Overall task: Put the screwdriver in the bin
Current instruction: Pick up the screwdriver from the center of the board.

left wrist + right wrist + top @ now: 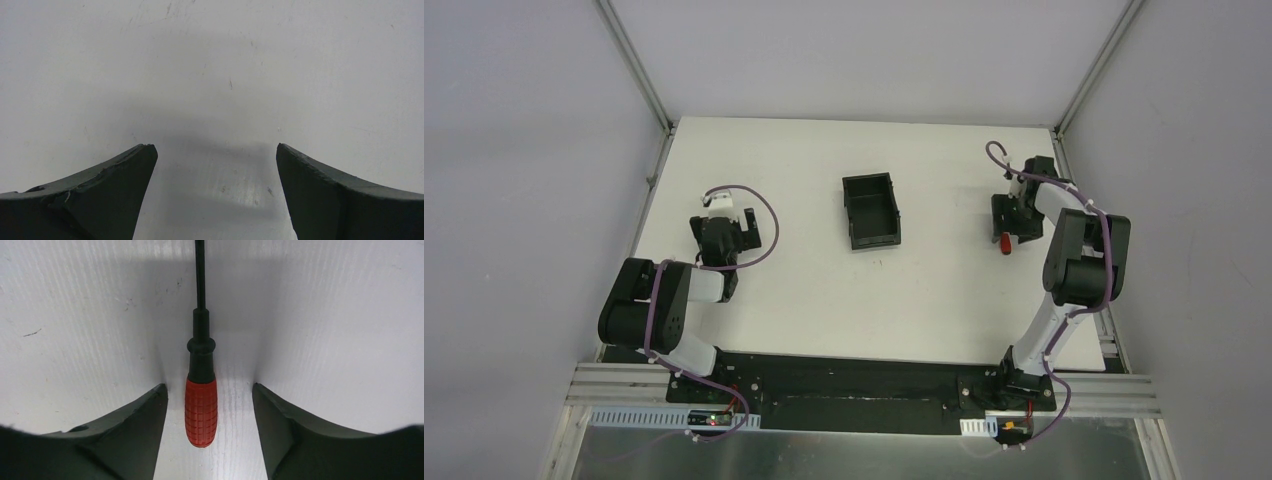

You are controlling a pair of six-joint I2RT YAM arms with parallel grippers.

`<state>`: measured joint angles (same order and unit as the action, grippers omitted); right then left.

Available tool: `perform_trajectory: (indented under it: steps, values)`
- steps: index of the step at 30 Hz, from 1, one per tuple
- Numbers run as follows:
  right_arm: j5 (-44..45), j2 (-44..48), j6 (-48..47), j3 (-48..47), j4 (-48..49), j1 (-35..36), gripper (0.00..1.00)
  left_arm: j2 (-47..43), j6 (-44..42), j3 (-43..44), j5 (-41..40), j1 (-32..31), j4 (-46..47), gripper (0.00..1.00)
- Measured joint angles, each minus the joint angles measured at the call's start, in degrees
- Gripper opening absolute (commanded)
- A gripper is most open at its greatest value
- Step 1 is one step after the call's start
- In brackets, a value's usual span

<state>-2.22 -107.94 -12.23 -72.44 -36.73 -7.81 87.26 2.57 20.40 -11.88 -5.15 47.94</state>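
The screwdriver (201, 410) lies flat on the white table, its red gridded handle between my right gripper's (210, 390) two dark fingers and its black collar and thin shaft running away from the camera. A gap shows on each side of the handle, wider on the right, so the jaws are open around it and not touching it. From above, only the red handle end (1005, 242) peeks out below the right gripper (1014, 225). The black open-top bin (870, 210) stands mid-table, well to the left of it. My left gripper (215, 150) hovers open over bare table, seen from above as the left gripper (724, 232).
The table's right edge and a metal frame post run close beside the right arm (1074, 260). Grey enclosure walls surround the table on three sides. The left arm (659, 300) is folded near the left front corner.
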Motion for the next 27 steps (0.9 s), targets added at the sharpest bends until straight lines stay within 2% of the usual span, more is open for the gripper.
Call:
perform_trajectory:
  steps: [6, 16, 21, 22, 26, 27]
  values:
    - [-0.2, -0.2, -0.2, -0.1, 0.5, 0.2, 0.41, 0.0, 0.0, 0.0, 0.0, 0.0, 0.0, 0.99]
    - [-0.2, -0.5, -0.5, -0.6, 0.6, 0.2, 0.16, 0.0, 0.0, 0.0, 0.0, 0.0, 0.0, 0.99]
    - [-0.2, -0.5, -0.5, -0.8, 0.4, 0.2, 0.11, 0.0, 0.0, 0.0, 0.0, 0.0, 0.0, 0.99]
    - [-0.1, -0.5, -0.3, -0.9, 0.3, 0.2, 0.06, 0.0, 0.0, 0.0, 0.0, 0.0, 0.0, 0.99]
    - [-0.2, -0.5, 1.0, -1.8, -1.2, 0.2, 0.04, 0.0, 0.0, 0.0, 0.0, 0.0, 0.0, 0.99]
    - [-0.2, -0.5, 1.6, -2.3, -1.7, 0.2, 0.01, 0.0, 0.0, 0.0, 0.0, 0.0, 0.0, 0.99]
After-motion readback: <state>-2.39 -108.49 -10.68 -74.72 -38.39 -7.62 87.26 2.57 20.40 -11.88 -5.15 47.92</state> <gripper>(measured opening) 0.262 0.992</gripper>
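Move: The right hand hangs open just above the board, with the front of the screwdriver's red handle between its fingers. The screwdriver's middle lies about 3 cm ahead and 1 cm to the left, some 1 cm lower; its shaft points forward. The bin stands roughly 28 cm to this hand's left and 6 cm farther out. From the left hand the screwdriver lies around 57 cm to the right, about 1 cm ahead and 4 cm below. Edging forward only about half a centimetre at a steady height, the right hand closes its fingers from roughly two-thirds open until the pads pinch the front end of the red handle from both sides. It holds still with that grip for a moment, then begins to rise, about 0.5 cm so far, with the fingers still pointing down. ##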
